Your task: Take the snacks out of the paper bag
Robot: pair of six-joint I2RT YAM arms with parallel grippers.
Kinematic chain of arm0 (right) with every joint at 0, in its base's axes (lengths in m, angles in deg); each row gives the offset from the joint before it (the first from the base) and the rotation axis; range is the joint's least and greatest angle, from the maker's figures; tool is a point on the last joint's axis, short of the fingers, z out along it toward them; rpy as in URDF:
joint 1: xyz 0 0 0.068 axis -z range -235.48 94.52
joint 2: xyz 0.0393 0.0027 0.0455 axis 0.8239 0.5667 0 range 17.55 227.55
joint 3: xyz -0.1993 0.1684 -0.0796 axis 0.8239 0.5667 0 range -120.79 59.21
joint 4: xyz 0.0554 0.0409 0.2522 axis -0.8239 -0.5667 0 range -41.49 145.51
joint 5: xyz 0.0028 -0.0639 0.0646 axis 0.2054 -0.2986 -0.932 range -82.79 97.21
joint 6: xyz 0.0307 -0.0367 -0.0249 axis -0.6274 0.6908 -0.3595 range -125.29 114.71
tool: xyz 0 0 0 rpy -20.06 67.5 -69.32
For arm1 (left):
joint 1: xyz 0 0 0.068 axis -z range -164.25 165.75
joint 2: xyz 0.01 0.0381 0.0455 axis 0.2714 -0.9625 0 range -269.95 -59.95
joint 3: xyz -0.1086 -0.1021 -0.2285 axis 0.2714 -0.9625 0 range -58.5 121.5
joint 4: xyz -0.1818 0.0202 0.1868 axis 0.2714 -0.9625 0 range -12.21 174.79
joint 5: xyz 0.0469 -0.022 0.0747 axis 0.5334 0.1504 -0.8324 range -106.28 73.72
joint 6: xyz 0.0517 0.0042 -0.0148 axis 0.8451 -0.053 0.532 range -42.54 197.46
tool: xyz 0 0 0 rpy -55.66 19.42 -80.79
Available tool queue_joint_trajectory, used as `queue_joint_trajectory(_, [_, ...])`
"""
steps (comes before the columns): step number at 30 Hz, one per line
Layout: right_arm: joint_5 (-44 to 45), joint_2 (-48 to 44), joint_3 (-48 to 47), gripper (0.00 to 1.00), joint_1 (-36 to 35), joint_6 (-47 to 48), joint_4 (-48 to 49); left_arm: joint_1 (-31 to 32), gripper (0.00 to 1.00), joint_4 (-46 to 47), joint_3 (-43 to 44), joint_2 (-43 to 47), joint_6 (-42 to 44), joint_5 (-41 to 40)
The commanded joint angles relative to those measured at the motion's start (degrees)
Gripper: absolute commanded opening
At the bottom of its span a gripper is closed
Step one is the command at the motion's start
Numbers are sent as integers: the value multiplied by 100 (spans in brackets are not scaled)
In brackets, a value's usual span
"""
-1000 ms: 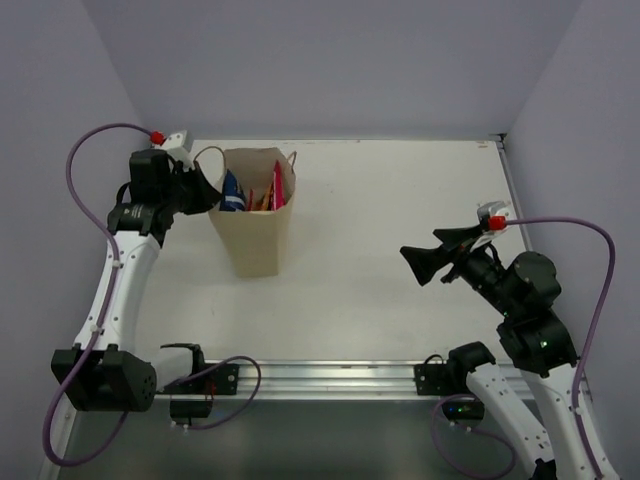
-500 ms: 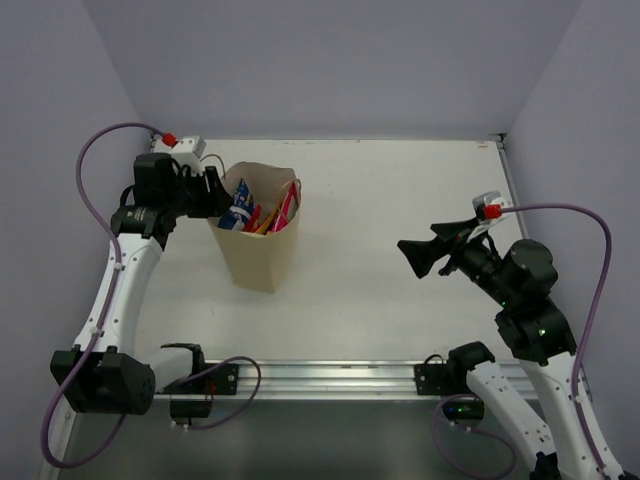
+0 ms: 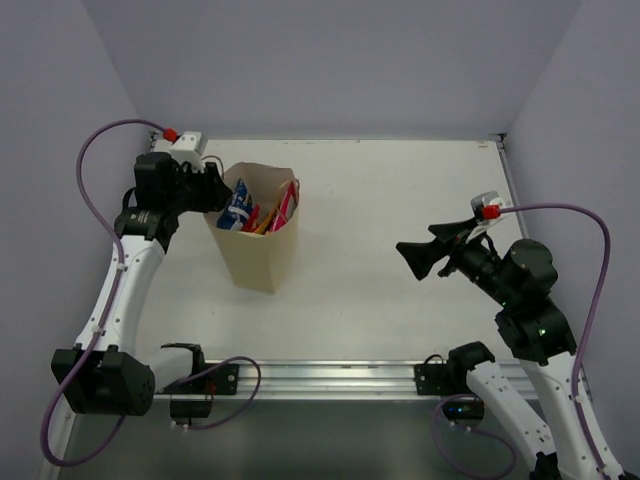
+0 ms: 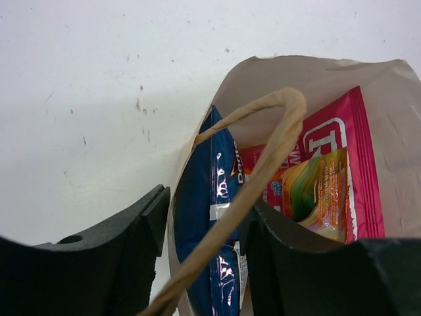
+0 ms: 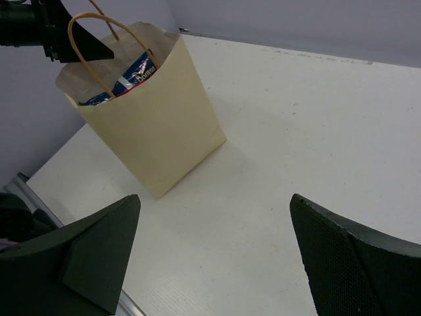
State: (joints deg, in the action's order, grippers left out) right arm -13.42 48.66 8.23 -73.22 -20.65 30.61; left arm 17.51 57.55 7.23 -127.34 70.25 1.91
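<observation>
The paper bag [image 3: 258, 255] stands at the left of the table, tilted a little to the right. It also shows in the right wrist view [image 5: 158, 125]. Inside it stand the blue Doritos bag [image 3: 236, 207], the pink bag [image 3: 287, 205] and a red-yellow packet [image 3: 262, 218]. My left gripper [image 3: 222, 195] is at the bag's left rim. In the left wrist view the left gripper [image 4: 205, 204] has one finger outside the wall and one inside, closing on the wall with the Doritos bag [image 4: 210, 217] and a string handle [image 4: 263, 164] between them. My right gripper [image 3: 412, 258] is open and empty above the table.
The pink bag [image 4: 329, 141] leans on the bag's right wall. Bare white table [image 5: 296, 131] lies between the bag and my right gripper [image 5: 214, 217]. Walls close the table at back and sides, and a metal rail [image 3: 330, 375] runs along the near edge.
The paper bag tipped and shifted to the right as my left gripper moved onto its rim. My right gripper drifted slightly left. Little changed in the last half second.
</observation>
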Motion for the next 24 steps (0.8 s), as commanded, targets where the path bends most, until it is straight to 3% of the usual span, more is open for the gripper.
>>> queue_joint_trajectory(1, [-161, 44, -254, 99, -37, 76, 74, 61, 52, 342, -201, 253, 53, -140])
queue_joint_trajectory(5, [-144, 9, -237, 99, -37, 85, 109, 61, 53, 571, -649, 631, -53, -598])
queue_joint_trajectory(11, [-205, -9, -158, 99, -37, 68, 144, 61, 46, 834, -957, 877, -194, -773])
queue_joint_trajectory(21, [-223, -62, -166, 99, -37, 129, 161, 61, 7, 949, -808, 693, -229, -519])
queue_joint_trajectory(24, [-302, 79, -315, 99, -37, 138, 170, 61, 0, 949, -476, 597, -89, -475])
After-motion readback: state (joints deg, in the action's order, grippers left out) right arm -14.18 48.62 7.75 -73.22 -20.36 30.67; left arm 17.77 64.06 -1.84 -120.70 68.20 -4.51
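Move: The paper bag's left rim is almost at the left hand, about 1 cm back, 2 cm left and 2 cm below, with its cord handle looping just in front. The blue chip bag stands inside, some 4 cm right, 3 cm back and 4 cm below this hand; the pink snack pack is about 13 cm right, 3 cm back and 4 cm down. For the idle right hand, the rim lies roughly 39 cm left, 9 cm ahead and 8 cm lower. Back, left and slightly down, the left hand shifts about 2 cm onto the paper bag's left rim, turning some 5 degrees counter-clockwise. There it all but stops, easing barely half a centimetre forward, while the half-open fingers, one outside the bag and one inside, close fully and pinch the rim beside the cord handle. ##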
